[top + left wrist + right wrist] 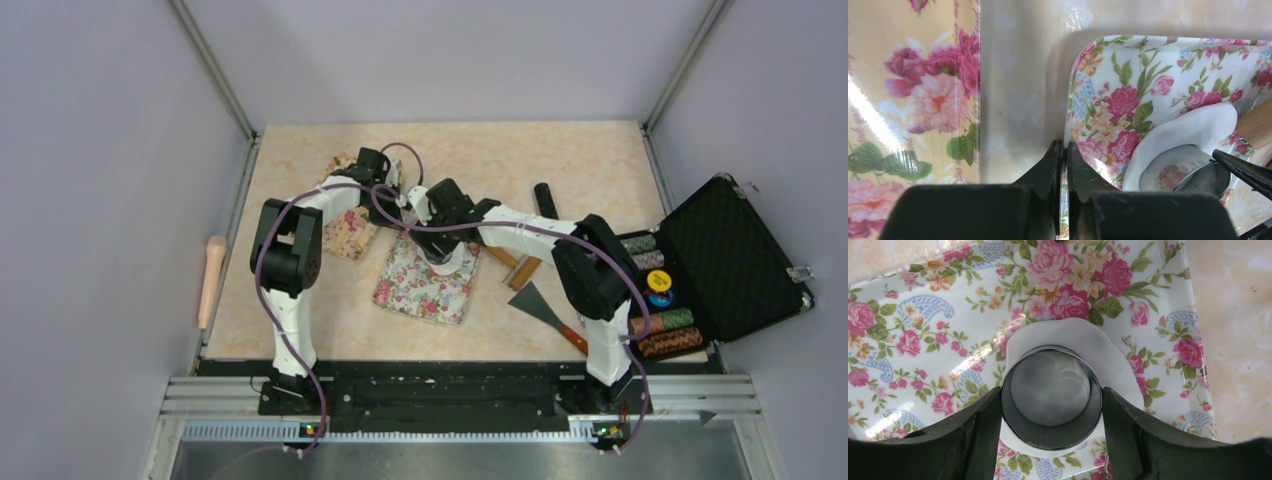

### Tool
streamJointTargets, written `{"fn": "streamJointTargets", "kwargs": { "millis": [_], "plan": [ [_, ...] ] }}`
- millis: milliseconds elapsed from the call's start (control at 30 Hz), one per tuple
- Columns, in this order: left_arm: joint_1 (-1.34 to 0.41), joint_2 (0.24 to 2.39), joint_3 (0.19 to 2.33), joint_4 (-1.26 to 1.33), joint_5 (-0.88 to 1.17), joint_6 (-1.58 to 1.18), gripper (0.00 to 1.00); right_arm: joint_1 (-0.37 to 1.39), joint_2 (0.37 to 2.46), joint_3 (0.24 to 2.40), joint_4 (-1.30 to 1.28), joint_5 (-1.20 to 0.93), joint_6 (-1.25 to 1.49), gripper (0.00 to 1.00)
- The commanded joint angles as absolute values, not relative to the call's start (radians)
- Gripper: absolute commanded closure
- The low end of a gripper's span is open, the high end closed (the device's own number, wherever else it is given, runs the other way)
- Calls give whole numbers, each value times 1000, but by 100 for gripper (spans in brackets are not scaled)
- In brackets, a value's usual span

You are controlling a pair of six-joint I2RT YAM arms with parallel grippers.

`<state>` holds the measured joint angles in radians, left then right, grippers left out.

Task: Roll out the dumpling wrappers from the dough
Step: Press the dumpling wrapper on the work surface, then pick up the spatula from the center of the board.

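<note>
A flat white sheet of dough (1108, 352) lies on the floral tray (415, 290). A shiny metal ring cutter (1051, 440) stands upright on the dough, and my right gripper (1051, 395) is shut on it, one finger on each side. Inside the ring shows a shadowed round disc of dough, the dumpling wrapper (1050, 385). My left gripper (1064, 146) is shut on the left edge of the floral tray (1128, 75), by its far corner. The left wrist view also catches the dough (1198, 127) and the cutter (1200, 177) at its right.
A second floral tray (348, 232) lies left of the first. To the right are a wooden tool (515, 265), a scraper (545, 305), a black roller (545, 200) and an open black case (735, 260) of chips. A wooden rolling pin (211, 280) lies beyond the table's left edge.
</note>
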<state>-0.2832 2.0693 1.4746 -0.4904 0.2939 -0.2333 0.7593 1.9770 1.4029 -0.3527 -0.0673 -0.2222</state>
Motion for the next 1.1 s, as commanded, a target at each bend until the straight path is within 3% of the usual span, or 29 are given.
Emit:
{"fn": "streamJointTargets", "kwargs": {
  "millis": [0,233,367,567,700,900,1067],
  "plan": [
    [-283,2045,1446,-507,219,-241,99,763,2030,1378,-520,31,-181,45],
    [-284,2046,1448,-510,217,-242,96,762,1927,1507,-580,-126,-329,18],
    [-283,2034,1438,-504,206,-249,86,747,1820,1508,-591,-171,-414,11],
    [-283,1974,1381,-460,201,-292,56,644,1582,1355,-676,-241,-545,8],
    [-283,1913,1342,-422,232,-305,45,568,1383,1138,-791,-190,-688,9],
    [-275,1825,1349,-404,314,-252,39,508,1130,805,-840,-83,-793,10],
    [-270,1745,1346,-415,355,-187,37,503,1045,665,-880,-8,-785,10]
  ]
}}
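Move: The right fingers hold the round cutter, whose middle is about 1 cm below the hand point; the dough wrapper lies roughly 3 cm down, 1 cm to the right. From this hand the scraper is some 22 cm right, 13 cm back and 4 cm lower, and the roller's middle about 13 cm right and 1 cm back. The left fingertips hold the tray's left edge, level with them; from there the cutter lies roughly 8 cm right and 5 cm back. The right fingers open and come free of the cutter standing on the wrapper; that hand eases back and right, rises about 11 cm while swinging right over the roller, then sinks and draws back, still open, to just above the scraper, its fingers tilting steeper downward. The left fingers open from the tray edge and the hand backs off 2 cm, then lifts about 5 cm. ##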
